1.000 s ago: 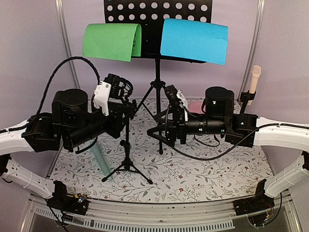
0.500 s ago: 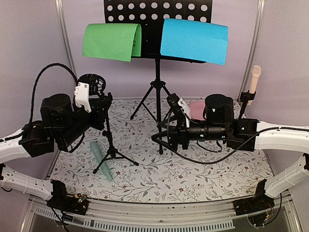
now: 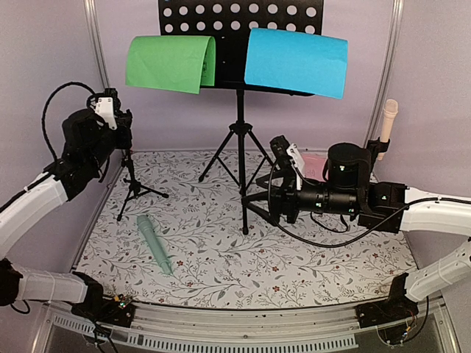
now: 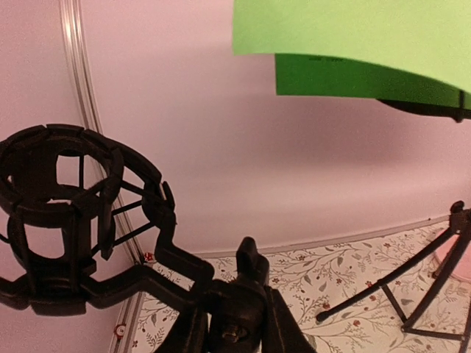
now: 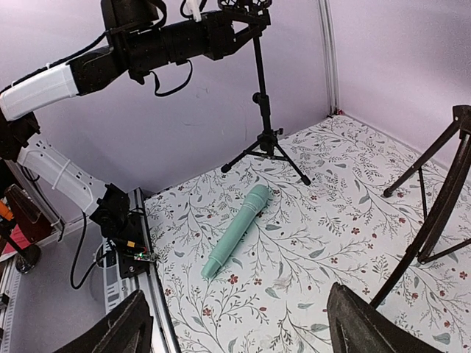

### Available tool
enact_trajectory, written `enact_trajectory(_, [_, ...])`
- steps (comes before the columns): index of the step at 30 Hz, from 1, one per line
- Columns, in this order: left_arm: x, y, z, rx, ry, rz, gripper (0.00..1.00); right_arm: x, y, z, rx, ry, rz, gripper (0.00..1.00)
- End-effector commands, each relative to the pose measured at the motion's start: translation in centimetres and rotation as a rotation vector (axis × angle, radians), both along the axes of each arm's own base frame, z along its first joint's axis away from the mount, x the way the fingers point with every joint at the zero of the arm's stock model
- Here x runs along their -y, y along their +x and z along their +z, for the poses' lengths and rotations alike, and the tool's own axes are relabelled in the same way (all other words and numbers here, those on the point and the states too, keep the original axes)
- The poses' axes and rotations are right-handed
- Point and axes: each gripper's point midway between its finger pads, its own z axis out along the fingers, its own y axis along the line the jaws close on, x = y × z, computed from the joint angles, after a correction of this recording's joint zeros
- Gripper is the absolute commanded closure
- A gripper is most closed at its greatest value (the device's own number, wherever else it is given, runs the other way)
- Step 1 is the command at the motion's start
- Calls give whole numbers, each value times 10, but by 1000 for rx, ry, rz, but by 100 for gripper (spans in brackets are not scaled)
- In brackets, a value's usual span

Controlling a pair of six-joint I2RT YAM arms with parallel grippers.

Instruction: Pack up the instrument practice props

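Note:
My left gripper (image 3: 118, 126) is shut on a small black mic support (image 3: 133, 187), held upright at the far left, its feet at the mat by the wall. In the left wrist view my fingers (image 4: 283, 331) clamp its joint (image 4: 235, 309) below the empty cradle (image 4: 59, 213). The mint microphone (image 3: 153, 243) lies flat on the mat, also seen in the right wrist view (image 5: 239, 229). My right gripper (image 3: 276, 195) is open and empty beside the music rack's legs (image 3: 239, 165). The rack (image 3: 239, 18) holds a green sheet (image 3: 171, 62) and a blue sheet (image 3: 294, 60). The pink microphone (image 3: 386, 126) stands in its support at the far right.
A round pink plate (image 3: 313, 163) lies behind my right arm. The enclosure's walls and metal posts (image 3: 96, 51) close the left, back and right sides. The rack's tripod legs (image 5: 441, 198) spread over the mat's middle back.
My left arm has carried the mic support from the middle of the mat back and to the far left wall. My right arm has drifted slightly right, still open.

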Motion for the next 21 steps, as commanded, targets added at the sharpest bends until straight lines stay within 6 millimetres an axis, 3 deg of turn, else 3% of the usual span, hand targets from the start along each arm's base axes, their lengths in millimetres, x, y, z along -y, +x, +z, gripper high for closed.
enact_trajectory(1, [-3, 30, 38, 135, -38, -129, 100, 14, 2, 3, 1, 8, -56, 16])
enact_trajectory(5, [-16, 53, 24, 145, -60, -198, 100, 19, 3, 0, 4, 4, -76, 16])
enact_trajectory(9, [-29, 62, 6, 155, -65, -172, 100, 19, 6, 0, 15, 1, -94, 16])
enact_trajectory(16, [-29, 58, -21, 117, -36, -169, 100, 11, 11, -7, 59, -17, -86, 15])
enact_trajectory(21, [-26, 42, -45, 70, -44, -191, 98, 2, 12, -8, 106, -39, -54, 14])
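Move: The left hand already holds the small ring-topped stand upright by its post. The spot on the table it is being brought to lies about 6 cm ahead, 3 cm left and some 37 cm below. The teal microphone lies on the table roughly 15 cm back and 1 cm right of that hand, and the music stand's nearest left foot about 14 cm ahead and 12 cm right. From the right hand that spot is some 25 cm ahead, 33 cm left and 31 cm below. Fingers still shut round the small stand's post, the left hand carries it forward some 7 cm and a little left while already sinking, then stops reaching and lowers it nearly straight down towards the open table beyond the microphone, about 7 cm lower in all. The wrist turns some 10 degrees clockwise. ##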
